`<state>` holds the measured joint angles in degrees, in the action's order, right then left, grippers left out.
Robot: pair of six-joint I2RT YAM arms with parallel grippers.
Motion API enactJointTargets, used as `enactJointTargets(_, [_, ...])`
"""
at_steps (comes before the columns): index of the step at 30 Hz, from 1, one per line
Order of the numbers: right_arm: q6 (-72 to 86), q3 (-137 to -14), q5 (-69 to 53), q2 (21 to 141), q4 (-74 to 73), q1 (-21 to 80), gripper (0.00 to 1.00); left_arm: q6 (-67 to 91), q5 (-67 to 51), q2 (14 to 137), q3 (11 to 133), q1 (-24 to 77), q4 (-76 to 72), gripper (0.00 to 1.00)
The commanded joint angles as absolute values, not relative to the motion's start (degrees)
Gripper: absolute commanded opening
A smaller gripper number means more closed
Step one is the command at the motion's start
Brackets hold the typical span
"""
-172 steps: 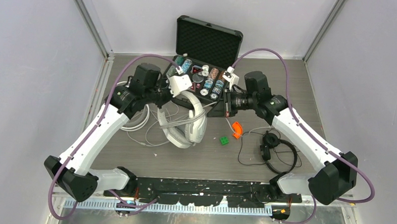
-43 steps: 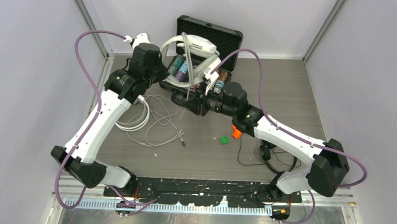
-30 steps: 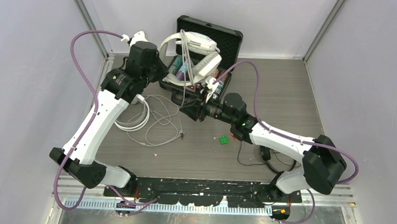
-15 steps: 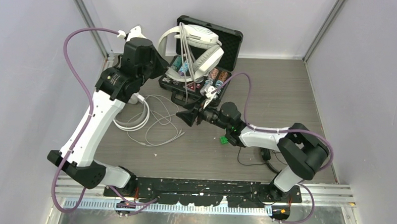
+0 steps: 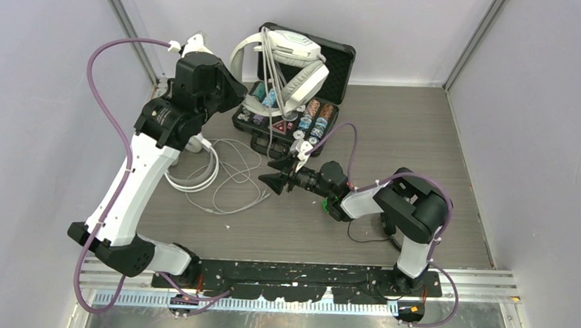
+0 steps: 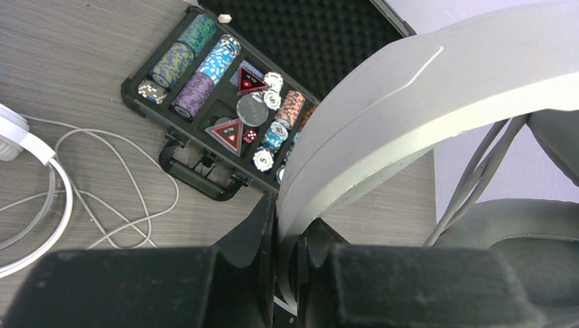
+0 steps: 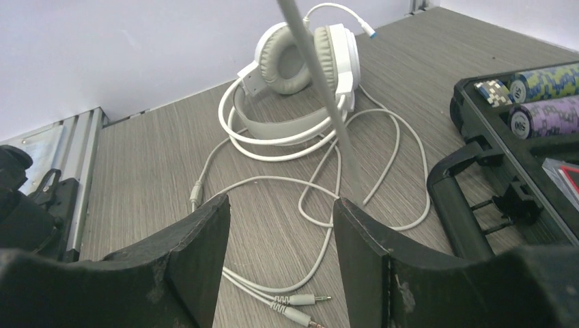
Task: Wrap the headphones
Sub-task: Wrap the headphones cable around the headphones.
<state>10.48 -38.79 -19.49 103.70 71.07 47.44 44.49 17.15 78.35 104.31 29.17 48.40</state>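
Note:
My left gripper [image 5: 230, 78] is shut on the headband [image 6: 410, 89] of a white pair of headphones [image 5: 296, 57], holding it high above the open case. Its grey cable [image 5: 272, 119] hangs straight down towards the table. My right gripper [image 5: 271, 174] stands open low over the table, pointing left. The hanging cable [image 7: 321, 89] runs just beyond its fingertips, and another cable's two jack plugs [image 7: 300, 304] lie on the wood between them. A second white pair [image 7: 300, 68] lies on the table at the left with loose cable loops [image 5: 235, 184]. The black pair [image 5: 388, 227] is mostly hidden behind my right arm.
An open black case [image 5: 254, 122] with poker chips [image 6: 198, 75] sits at the back middle, its handle [image 7: 454, 198] close to my right fingers. A green block [image 5: 329, 205] lies beside my right wrist. Walls close in on the left, right and back.
My right gripper has opened and dropped left towards the table, the arm folding back. My left arm has lifted the white headphones slightly higher and further back.

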Motion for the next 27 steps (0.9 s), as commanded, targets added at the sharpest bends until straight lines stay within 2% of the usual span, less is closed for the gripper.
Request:
enactJointTargets(1, [7.2,-40.6,-22.7,105.3,78.3,47.1,0.61,46.7,14.4,75.5,106.3,29.2,42.9,0.00])
enactJointTargets(11, [5.6,-40.6,-23.5,109.0,80.7,46.6,0.60,46.4,13.5,75.0,106.7,29.1,43.2,0.00])
enactJointTargets(20, [3.8,-36.1,-30.3,106.1,82.5,44.3,0.59,45.9,12.5,75.1,106.9,29.2,43.2,0.00])
enactJointTargets(22, [4.2,-36.1,-32.0,105.9,82.4,43.6,0.52,45.6,12.2,75.0,106.8,29.2,43.5,0.00])
enactJointTargets(25, [4.4,-36.8,-33.2,105.9,82.5,43.0,0.30,45.5,11.9,74.8,106.7,29.2,43.6,0.00])
enactJointTargets(27, [4.4,-37.2,-33.9,106.1,82.5,43.0,0.24,45.4,11.9,74.6,106.6,29.2,43.6,0.00])
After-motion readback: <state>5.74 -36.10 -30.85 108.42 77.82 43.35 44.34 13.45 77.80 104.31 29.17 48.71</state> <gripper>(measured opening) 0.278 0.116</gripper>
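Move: The hanging strand of the white headphones' cable is about 3 cm ahead of the right hand, level with it sideways and in height. The headphones themselves are some 12 cm ahead, 6 cm right and 27 cm above; the chip case's handle is about 12 cm ahead, level sideways, 14 cm below, and two loose plugs lie 15 cm below, 2 cm back and 2 cm left. From the left hand that strand is 4 cm back, 4 cm right and 25 cm down. The right hand, pointing left with its fingers well open, sinks about 3 cm beside the hanging cable while swinging a little counter-clockwise, under 10 degrees, then slips back roughly 2 cm to the right as the fingers close to less than half their starting gap at the strand by the forward fingertip. The left hand keeps its grip on the headband high up and barely shifts, holding the headphones out for the wrap. ##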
